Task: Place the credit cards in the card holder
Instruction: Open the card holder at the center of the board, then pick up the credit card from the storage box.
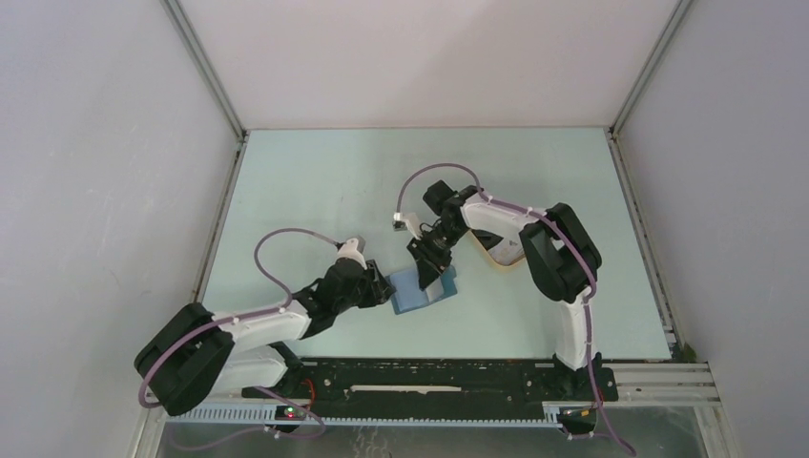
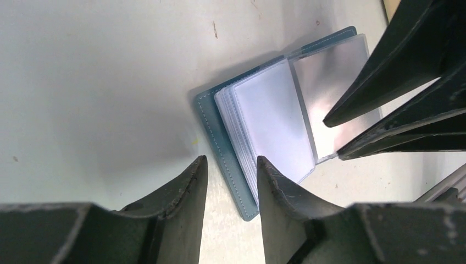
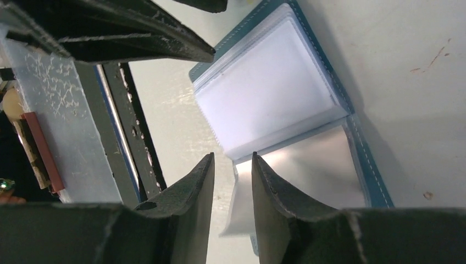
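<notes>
The teal-blue card holder (image 1: 420,291) lies open on the table between both arms, its clear sleeves (image 2: 275,118) fanned up. No credit card is in the holder; one of its whitish clear sleeve leaves is turned partly up. My right gripper (image 3: 232,157) stands open just over that raised leaf, with no card at its fingers. My left gripper (image 2: 231,159) is open and straddles the near edge of the holder's teal cover (image 2: 211,126); its right finger rests by the sleeve stack. The right gripper's fingers (image 2: 384,88) reach over the clear sleeves from the upper right.
A beige tray (image 1: 503,253) lies partly under the right arm, just right of the holder. The black base rail (image 1: 429,377) runs along the near table edge. Enclosure walls (image 1: 114,191) close in the table on three sides.
</notes>
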`<state>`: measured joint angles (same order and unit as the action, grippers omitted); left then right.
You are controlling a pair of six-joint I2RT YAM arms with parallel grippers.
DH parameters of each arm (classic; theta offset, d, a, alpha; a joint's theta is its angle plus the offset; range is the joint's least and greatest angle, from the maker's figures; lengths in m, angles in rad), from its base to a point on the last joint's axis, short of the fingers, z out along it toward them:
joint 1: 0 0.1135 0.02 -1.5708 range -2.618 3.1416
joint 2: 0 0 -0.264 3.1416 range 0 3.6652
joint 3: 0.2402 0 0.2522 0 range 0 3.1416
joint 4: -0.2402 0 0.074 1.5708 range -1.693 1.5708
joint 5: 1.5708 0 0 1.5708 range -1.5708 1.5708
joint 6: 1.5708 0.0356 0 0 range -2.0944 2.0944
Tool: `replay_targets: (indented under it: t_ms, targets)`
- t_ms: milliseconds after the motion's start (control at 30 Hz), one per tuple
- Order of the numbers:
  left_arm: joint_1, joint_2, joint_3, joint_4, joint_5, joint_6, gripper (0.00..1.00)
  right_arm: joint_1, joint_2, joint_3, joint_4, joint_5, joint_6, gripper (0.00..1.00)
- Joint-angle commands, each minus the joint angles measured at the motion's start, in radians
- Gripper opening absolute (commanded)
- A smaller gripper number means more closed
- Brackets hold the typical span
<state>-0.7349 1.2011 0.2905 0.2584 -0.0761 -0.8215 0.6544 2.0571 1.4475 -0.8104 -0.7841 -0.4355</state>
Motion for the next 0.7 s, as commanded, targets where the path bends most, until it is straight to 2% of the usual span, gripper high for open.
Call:
replay_targets:
  t_ms: [0,267,467,500,567,633,667]
  targets:
    - [-0.005,-0.084,0.059,-0.045,-0.031,0.062,0.44,-0.006,-0.105,0.031,-0.049,-0.066,-0.095,0.4]
    - [-0.005,-0.263,0.102,-0.06,-0.032,0.184,0.48,-0.035,-0.267,0.029,-0.109,-0.048,-0.193,0.41]
    - [-0.005,-0.372,0.198,-0.07,-0.016,0.31,0.51,-0.143,-0.512,-0.019,-0.064,-0.008,-0.15,0.41]
    - [-0.005,-0.385,0.218,-0.062,-0.013,0.34,0.53,-0.161,-0.556,-0.04,-0.04,0.008,-0.123,0.45]
    - [-0.006,-0.396,0.266,-0.038,-0.013,0.395,0.59,-0.203,-0.643,-0.073,0.004,0.038,-0.087,0.61]
    - [-0.005,-0.392,0.303,0.021,-0.016,0.445,0.71,-0.25,-0.706,-0.101,0.023,0.031,-0.069,0.79]
    - [-0.004,-0.383,0.318,0.066,-0.012,0.468,0.77,-0.285,-0.718,-0.113,0.023,0.016,-0.062,0.85]
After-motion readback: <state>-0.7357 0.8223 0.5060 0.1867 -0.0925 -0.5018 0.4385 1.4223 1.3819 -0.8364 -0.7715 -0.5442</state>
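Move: Just past the left hand's fingertips lies the open card holder, its middle about 7 cm to the right, 1 cm ahead and 2 cm below. The right hand is almost over that middle: the holder is level with it sideways, roughly 1 cm back and 3 cm below. From the right hand, the tray with the credit cards stands some 12 cm ahead, 17 cm to the right and 3 cm lower. Backing off upwards from the open holder, both empty hands climb about 19 cm, slowly at first and then fast. The right goes straight up, then also swings some 7 cm right and a little forward, over nearer the tray, its fingers tilting forward about 30 degrees; the left tips its fingers up by about as much. Both grippers open wider late in the climb. ##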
